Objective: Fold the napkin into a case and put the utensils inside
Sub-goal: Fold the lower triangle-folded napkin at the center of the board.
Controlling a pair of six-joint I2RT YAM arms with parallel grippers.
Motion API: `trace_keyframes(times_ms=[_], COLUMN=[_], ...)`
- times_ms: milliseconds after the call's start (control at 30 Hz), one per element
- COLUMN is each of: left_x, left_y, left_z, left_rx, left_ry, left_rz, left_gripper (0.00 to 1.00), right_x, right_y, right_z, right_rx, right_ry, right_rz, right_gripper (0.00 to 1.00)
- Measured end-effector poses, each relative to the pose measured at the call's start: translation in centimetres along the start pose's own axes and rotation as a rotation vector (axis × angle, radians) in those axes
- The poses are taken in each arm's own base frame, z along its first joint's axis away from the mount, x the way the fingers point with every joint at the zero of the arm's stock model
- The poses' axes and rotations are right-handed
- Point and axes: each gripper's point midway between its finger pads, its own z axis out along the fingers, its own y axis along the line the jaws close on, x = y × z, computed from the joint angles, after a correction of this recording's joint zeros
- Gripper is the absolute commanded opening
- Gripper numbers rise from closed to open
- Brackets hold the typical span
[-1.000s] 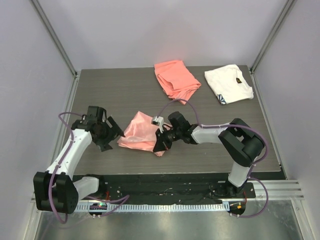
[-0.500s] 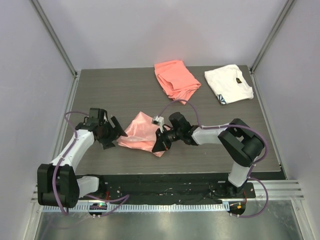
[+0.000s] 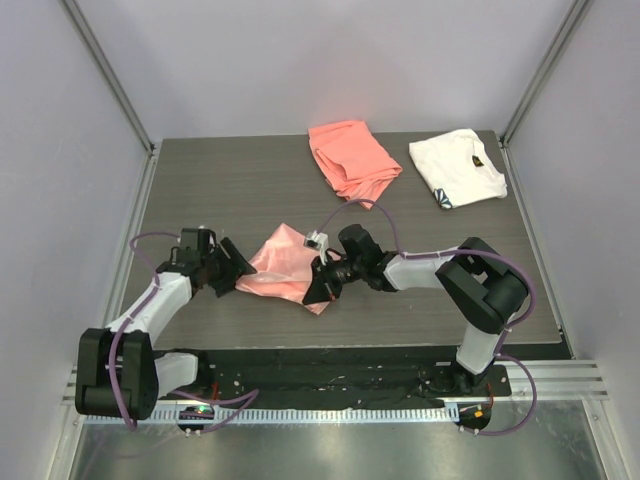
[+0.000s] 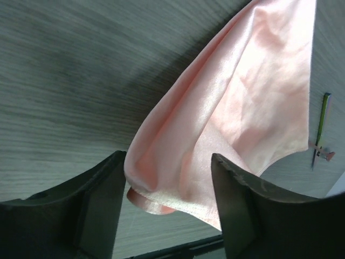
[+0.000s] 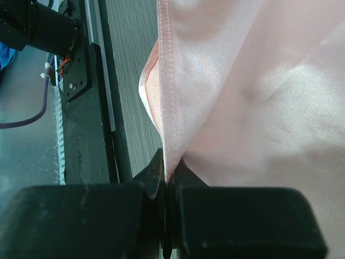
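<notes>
The glossy pale-pink napkin (image 3: 285, 265) lies bunched near the table's front middle. My left gripper (image 3: 232, 272) is low at its left corner. In the left wrist view the napkin (image 4: 237, 108) has a folded corner between the left gripper's (image 4: 168, 159) open jaws, apart from both fingers. My right gripper (image 3: 318, 285) is shut on the napkin's right edge. In the right wrist view the napkin's (image 5: 259, 81) hem is pinched in the right gripper (image 5: 168, 167). A thin dark strip (image 4: 322, 127) lies beyond the cloth; I cannot tell what it is. The utensils and the case are out of view.
A thicker coral-orange cloth (image 3: 352, 160) lies at the back middle and a white cloth with a dark mark (image 3: 458, 167) at the back right. The black rail (image 3: 330, 375) runs along the table's near edge. Grey walls stand at both sides.
My left gripper has moved lower and to the right, up to the napkin's left corner, and its jaws have narrowed a little. The right gripper and the napkin have stayed put.
</notes>
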Motion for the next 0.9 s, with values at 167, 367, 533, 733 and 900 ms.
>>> trace_keyframes(times_ms=[167, 367, 533, 733, 900], left_x=[-0.8, -0.7, -0.9, -3.0, -3.3], left_y=[-1.0, -1.5, -1.8, -3.6, -3.3], left_z=[0.4, 0.3, -0.4, -1.5, -0.9], left_rx=[0.059, 0.092, 0.076, 0.062, 0.013], left_ry=[-0.044, -0.044, -0.025, -0.002, 0.075], left_rz=[-0.007, -0.009, 0.016, 0.082, 0.116], left_gripper=[0.42, 0.12, 0.03, 0.00, 0.00], right_x=[-0.1, 0.3, 0.5, 1.2, 1.1], right_y=[0.1, 0.1, 0.3, 0.9, 1.3], right_z=[0.0, 0.0, 0.2, 0.6, 0.2], right_rx=[-0.003, -0.002, -0.003, -0.012, -0.009], right_ry=[-0.009, -0.006, 0.001, 0.028, 0.041], right_rz=[0.005, 0.017, 0.012, -0.003, -0.001], right_gripper=[0.01, 0.12, 0.26, 0.57, 0.64])
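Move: The napkin's gathered left corner lies almost between the left hand's open fingers, about 1 cm ahead, 1 cm to their right and 1 cm down. From the left hand, the napkin's far corner is roughly 13 cm ahead and 10 cm right, 3 cm lower; the folded coral cloth is about 28 cm ahead and 27 cm right, 2 cm lower. The right hand still pinches the near edge right at its pads; the left corner lies some 15 cm left of it, 4 cm ahead, 1 cm lower. The napkin's left corner is pinched as the left hand edges forward a little and shuts its fingers on it, then is carried up and farther forward, about 3.5 cm each way overall, the wrist turning slightly clockwise. The near edge is let go by the right hand, which first holds still, then opens and draws back about 2 cm. ##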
